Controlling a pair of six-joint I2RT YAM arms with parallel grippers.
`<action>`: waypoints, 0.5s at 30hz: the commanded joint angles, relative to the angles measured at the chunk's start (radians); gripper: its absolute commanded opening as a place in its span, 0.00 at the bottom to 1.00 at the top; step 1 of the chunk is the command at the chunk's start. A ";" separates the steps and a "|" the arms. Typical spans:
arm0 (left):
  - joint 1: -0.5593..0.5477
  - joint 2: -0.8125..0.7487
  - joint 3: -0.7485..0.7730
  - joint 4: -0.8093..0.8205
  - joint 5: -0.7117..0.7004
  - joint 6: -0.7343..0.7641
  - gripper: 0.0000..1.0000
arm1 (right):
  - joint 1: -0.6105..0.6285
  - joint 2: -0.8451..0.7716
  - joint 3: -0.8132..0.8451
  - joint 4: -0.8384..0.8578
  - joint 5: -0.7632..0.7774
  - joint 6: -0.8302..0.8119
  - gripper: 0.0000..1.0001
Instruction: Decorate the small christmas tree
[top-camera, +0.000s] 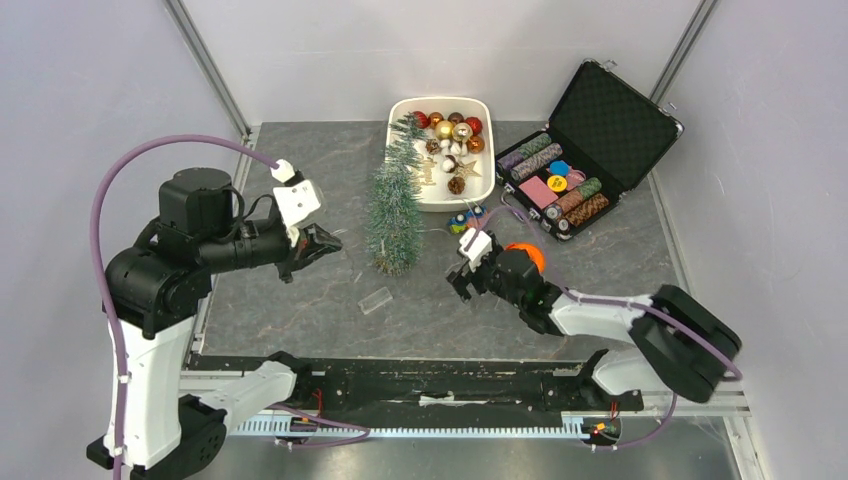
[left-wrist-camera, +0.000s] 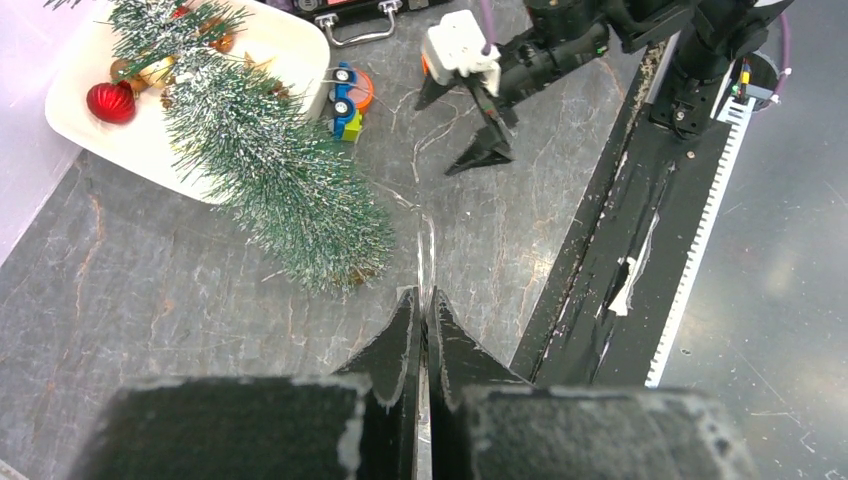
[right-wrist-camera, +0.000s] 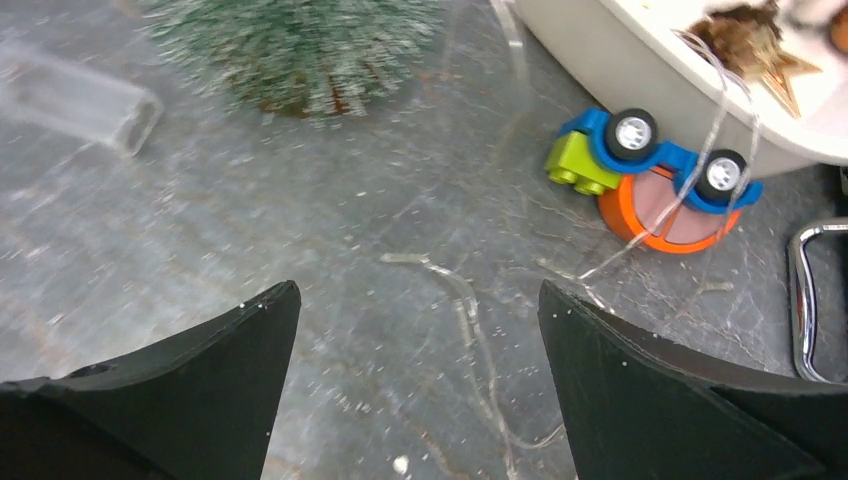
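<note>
The small christmas tree (top-camera: 395, 205) lies on its side on the table, its tip resting over the white tray (top-camera: 408, 190) of ornaments. It also shows in the left wrist view (left-wrist-camera: 270, 170), and its bottom end in the right wrist view (right-wrist-camera: 295, 45). A clear oblong block (top-camera: 375, 299) lies loose on the table in front of it (right-wrist-camera: 85, 100). My left gripper (top-camera: 330, 241) hangs left of the tree's bottom end, jaws shut (left-wrist-camera: 422, 292). A thin clear strip (left-wrist-camera: 425, 250) shows just past its tips. My right gripper (top-camera: 460, 278) is open and empty over bare table (right-wrist-camera: 418, 290).
Red, gold and pinecone ornaments (top-camera: 452, 130) and a star (right-wrist-camera: 760, 40) fill the tray. A blue toy car (right-wrist-camera: 640, 150) and an orange disc (right-wrist-camera: 665, 220) lie by the tray. An open poker chip case (top-camera: 585, 150) stands at the back right. Clear threads (right-wrist-camera: 470, 310) lie on the table.
</note>
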 joint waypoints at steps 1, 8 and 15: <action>0.000 -0.005 0.009 -0.018 0.021 0.009 0.02 | -0.064 0.117 0.064 0.258 0.085 0.102 0.90; 0.000 -0.003 0.004 -0.022 0.032 0.010 0.02 | -0.083 0.296 0.143 0.364 0.024 0.169 0.79; 0.000 -0.005 0.008 -0.026 0.036 0.005 0.02 | -0.093 0.354 0.165 0.363 0.083 0.233 0.38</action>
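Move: Hanging near the small christmas tree, the clear string's free stretch lies about 8 cm ahead of the open right hand, 3 cm to its left and 1 cm lower. The tree's foot stands some 7 cm ahead and 13 cm left of that hand, the toy car about 15 cm ahead and 2 cm right, both roughly 7 cm lower. From the left hand, the stretch is about 18 cm ahead, 18 cm right and 33 cm below. Reaching forward about 7 cm almost level, the right hand heads for the clear string between tree and toy car, easing some 2 cm left in the later part. It turns about 10 degrees clockwise, its left side rises as much, and its fingers close from nearly wide to half open around the string. The raised left hand stays put, still pinching the string. ##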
